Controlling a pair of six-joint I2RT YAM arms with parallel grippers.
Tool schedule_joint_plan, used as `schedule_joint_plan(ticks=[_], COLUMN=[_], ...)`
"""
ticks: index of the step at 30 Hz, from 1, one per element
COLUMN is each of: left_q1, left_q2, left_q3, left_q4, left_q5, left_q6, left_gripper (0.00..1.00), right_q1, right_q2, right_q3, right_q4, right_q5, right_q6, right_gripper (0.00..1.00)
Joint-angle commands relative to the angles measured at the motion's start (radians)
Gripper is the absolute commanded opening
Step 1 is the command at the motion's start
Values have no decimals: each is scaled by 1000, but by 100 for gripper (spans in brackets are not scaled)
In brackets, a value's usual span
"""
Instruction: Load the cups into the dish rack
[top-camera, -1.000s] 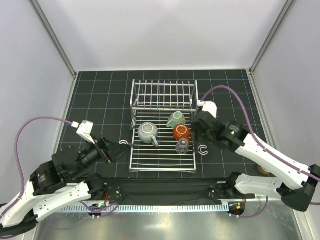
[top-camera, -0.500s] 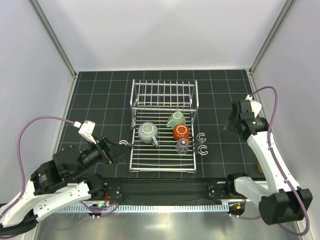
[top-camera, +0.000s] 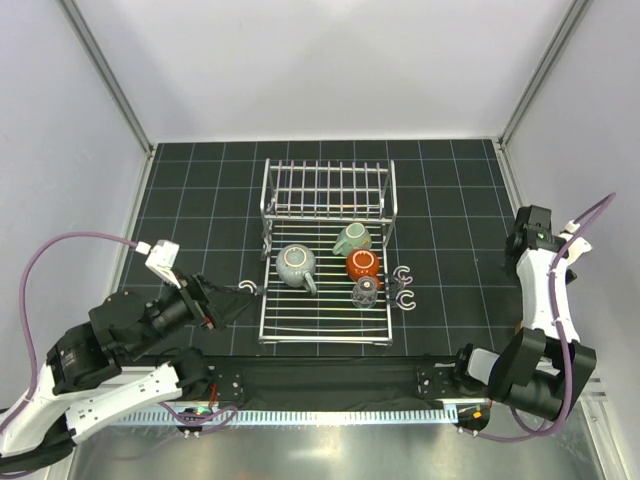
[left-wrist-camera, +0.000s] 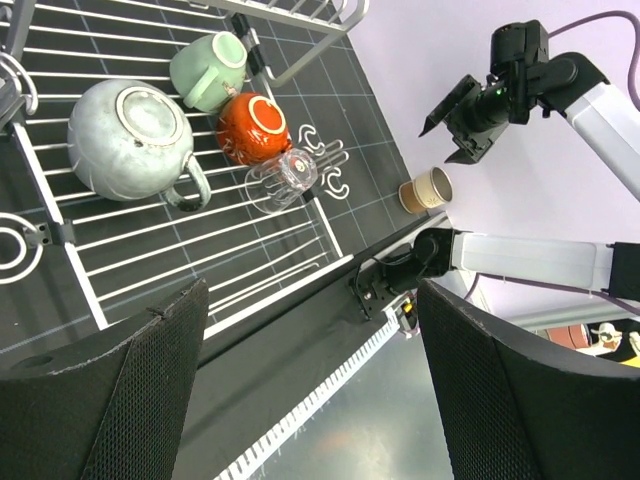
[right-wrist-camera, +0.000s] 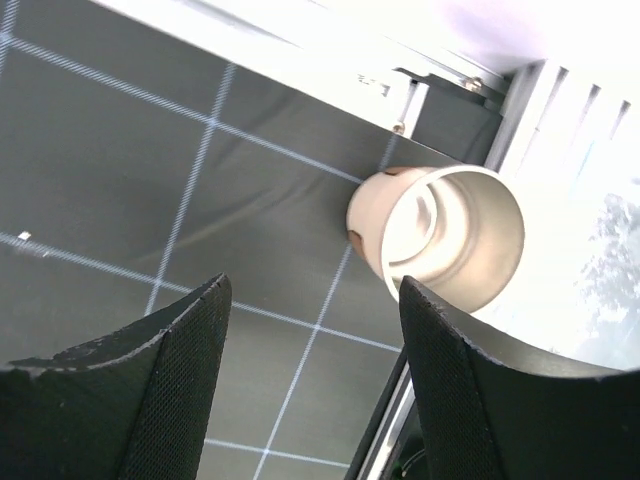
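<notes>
The dish rack (top-camera: 325, 322) stands mid-table and holds a pale grey-green mug (top-camera: 296, 264), a mint-green mug (top-camera: 351, 239), an orange-brown mug (top-camera: 362, 264) and a small clear glass (top-camera: 365, 290). The left wrist view shows the same cups on the rack (left-wrist-camera: 150, 250). A cream tumbler (right-wrist-camera: 440, 235) stands upright near the mat's near right edge, also seen as the tumbler (left-wrist-camera: 427, 189); in the top view my right arm hides it. My right gripper (right-wrist-camera: 313, 283) hangs open above it, empty. Left of the rack, my left gripper (top-camera: 232, 300) is open and empty.
Small white C-shaped hooks (top-camera: 404, 285) lie on the mat just right of the rack, and another hook (top-camera: 248, 288) sits at its left side. The mat's near edge and a metal ledge (right-wrist-camera: 560, 130) run right beside the tumbler. White walls enclose the table.
My right arm has swung away from the rack's right side to the far right of the table, over the tumbler. The left gripper has barely moved.
</notes>
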Motion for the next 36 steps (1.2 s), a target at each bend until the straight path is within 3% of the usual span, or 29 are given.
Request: schedule_joint_plan(ticks=[1, 5, 13, 28, 33, 34, 36], left_q1=[-3, -3, -3, -3, -3, -2, -3], left_q2=[9, -4, 5, 3, 15, 17, 17], left_q3=[23, 16, 14, 13, -1, -4, -12], left_q4=[-24, -31, -21, -24, -9, -5, 3], left_q5=[24, 18, 33, 39, 51, 56, 58], left_q6=[12, 3, -3, -20, -28, -31, -34], left_gripper=[82, 82, 82, 82, 82, 81, 82], right_q1=[-17, -40, -255, -273, -273, -273, -273], right_q2=[-46, -104, -135, -58, -70, -85, -99], right_q3=[-16, -33, -92, -173, -174, -181, -190], right_q4=[-20, -32, 60, 162, 162, 184, 208], right_q5=[102, 151, -40, -109, -115, -128, -169], right_q6=[110, 158, 95, 98, 89, 77, 38], right_gripper=[69, 69, 65, 59, 47, 34, 20])
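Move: The steel cup stands upright in the near right corner of the mat, its middle about 7 cm back, 4 cm right and 8 cm below the open right hand. The side rail runs some 7 cm to the right of the cup. The rack's wire hooks lie about 3 cm ahead and 27 cm left of the hand, the glass 2 cm ahead and 36 cm left. From the idle left hand, the cup is roughly 64 cm right, level fore and aft, 27 cm below. The right hand draws back about 5 cm and some 3 cm right towards the steel cup, staying nearly level while it swings clockwise by a bit under 20 degrees. Then it sinks about 5 cm, easing a little forward and left, to bring the fingertips astride the cup's rim on its far left side, one inside and one outside, and closes them most of the way. ##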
